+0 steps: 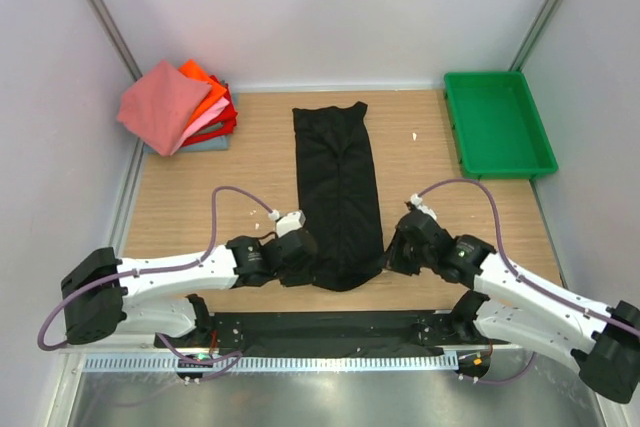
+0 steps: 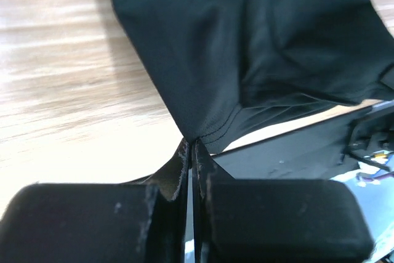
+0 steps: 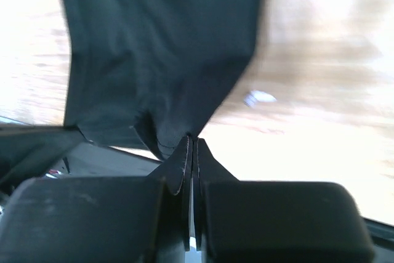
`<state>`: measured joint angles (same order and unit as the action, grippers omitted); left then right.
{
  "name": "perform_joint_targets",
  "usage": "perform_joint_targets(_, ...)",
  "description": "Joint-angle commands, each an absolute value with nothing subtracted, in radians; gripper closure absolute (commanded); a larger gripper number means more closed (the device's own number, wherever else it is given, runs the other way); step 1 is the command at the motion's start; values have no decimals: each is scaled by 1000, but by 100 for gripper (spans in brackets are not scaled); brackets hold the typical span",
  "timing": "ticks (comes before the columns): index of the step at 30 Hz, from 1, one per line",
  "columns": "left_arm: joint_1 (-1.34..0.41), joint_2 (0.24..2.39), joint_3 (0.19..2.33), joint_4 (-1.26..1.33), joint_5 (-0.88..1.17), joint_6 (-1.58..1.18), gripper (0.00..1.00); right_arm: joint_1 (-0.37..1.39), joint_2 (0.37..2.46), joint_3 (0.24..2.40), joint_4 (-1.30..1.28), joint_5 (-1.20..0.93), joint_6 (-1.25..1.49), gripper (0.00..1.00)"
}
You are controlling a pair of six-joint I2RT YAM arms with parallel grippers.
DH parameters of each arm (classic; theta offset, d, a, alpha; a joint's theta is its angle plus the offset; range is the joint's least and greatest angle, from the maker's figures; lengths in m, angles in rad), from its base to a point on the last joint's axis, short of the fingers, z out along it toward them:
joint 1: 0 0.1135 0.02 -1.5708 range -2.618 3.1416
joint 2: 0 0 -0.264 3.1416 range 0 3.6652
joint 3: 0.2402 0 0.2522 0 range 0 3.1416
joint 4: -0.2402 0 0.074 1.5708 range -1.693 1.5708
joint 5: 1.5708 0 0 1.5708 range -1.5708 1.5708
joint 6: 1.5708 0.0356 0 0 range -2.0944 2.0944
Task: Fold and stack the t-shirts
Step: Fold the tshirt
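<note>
A black t-shirt (image 1: 338, 187) lies as a long narrow strip down the middle of the wooden table. My left gripper (image 1: 312, 255) is shut on its near left corner; in the left wrist view the cloth (image 2: 246, 47) is pinched at the tips of that gripper (image 2: 192, 143). My right gripper (image 1: 392, 255) is shut on the near right corner, with the cloth (image 3: 160, 53) caught in its tips (image 3: 192, 140). A stack of folded t-shirts (image 1: 180, 107) in salmon-pink, orange, red and pale pink sits at the far left corner.
A green plastic tray (image 1: 497, 123) stands at the far right. White walls and metal posts close in the table on three sides. A small white scrap (image 1: 414, 136) lies on the wood near the tray. A black strip (image 1: 330, 332) runs along the near edge.
</note>
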<state>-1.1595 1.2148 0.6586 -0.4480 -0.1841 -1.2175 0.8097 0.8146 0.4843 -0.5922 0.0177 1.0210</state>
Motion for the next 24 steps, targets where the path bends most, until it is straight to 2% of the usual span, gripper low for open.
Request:
perform_joint_targets(1,-1147,1212,765,-561,-255,-1163,100,815,905,610,-586,72,948,99)
perform_joint_targets(12,-948,1246,928,-624,-193,-1019,100,759,1166,905,-635,233,801,99)
perform_joint_targets(24,-712,1514,1192,-627,-81,-813,100,552,1402,1130,-586,155,624,99)
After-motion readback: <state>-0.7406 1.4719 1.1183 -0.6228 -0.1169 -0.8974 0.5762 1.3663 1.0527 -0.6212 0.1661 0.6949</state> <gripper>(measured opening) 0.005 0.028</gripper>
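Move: Both hands already hold the near corners of the black t-shirt's long strip, raised about 6 cm. The t-shirt's far edge, towards which they carry them, lies some 40 cm ahead of the left hand and 4 cm to its right; from the right hand, about 38 cm ahead and 11 cm left. The shirt stack is roughly 36 cm ahead and 32 cm left of the left hand, the green bin about 34 cm ahead and 32 cm right of the right hand. Still pinching the near edge at its two corners with shut fingers, both hands sweep it forward over the t-shirt, side by side, about 15 cm towards its far edge. They climb some 6 cm, mostly early on, then travel almost level and quickly; the right wrist rolls its left side down about 15 degrees and tips its fingers slightly forward. ##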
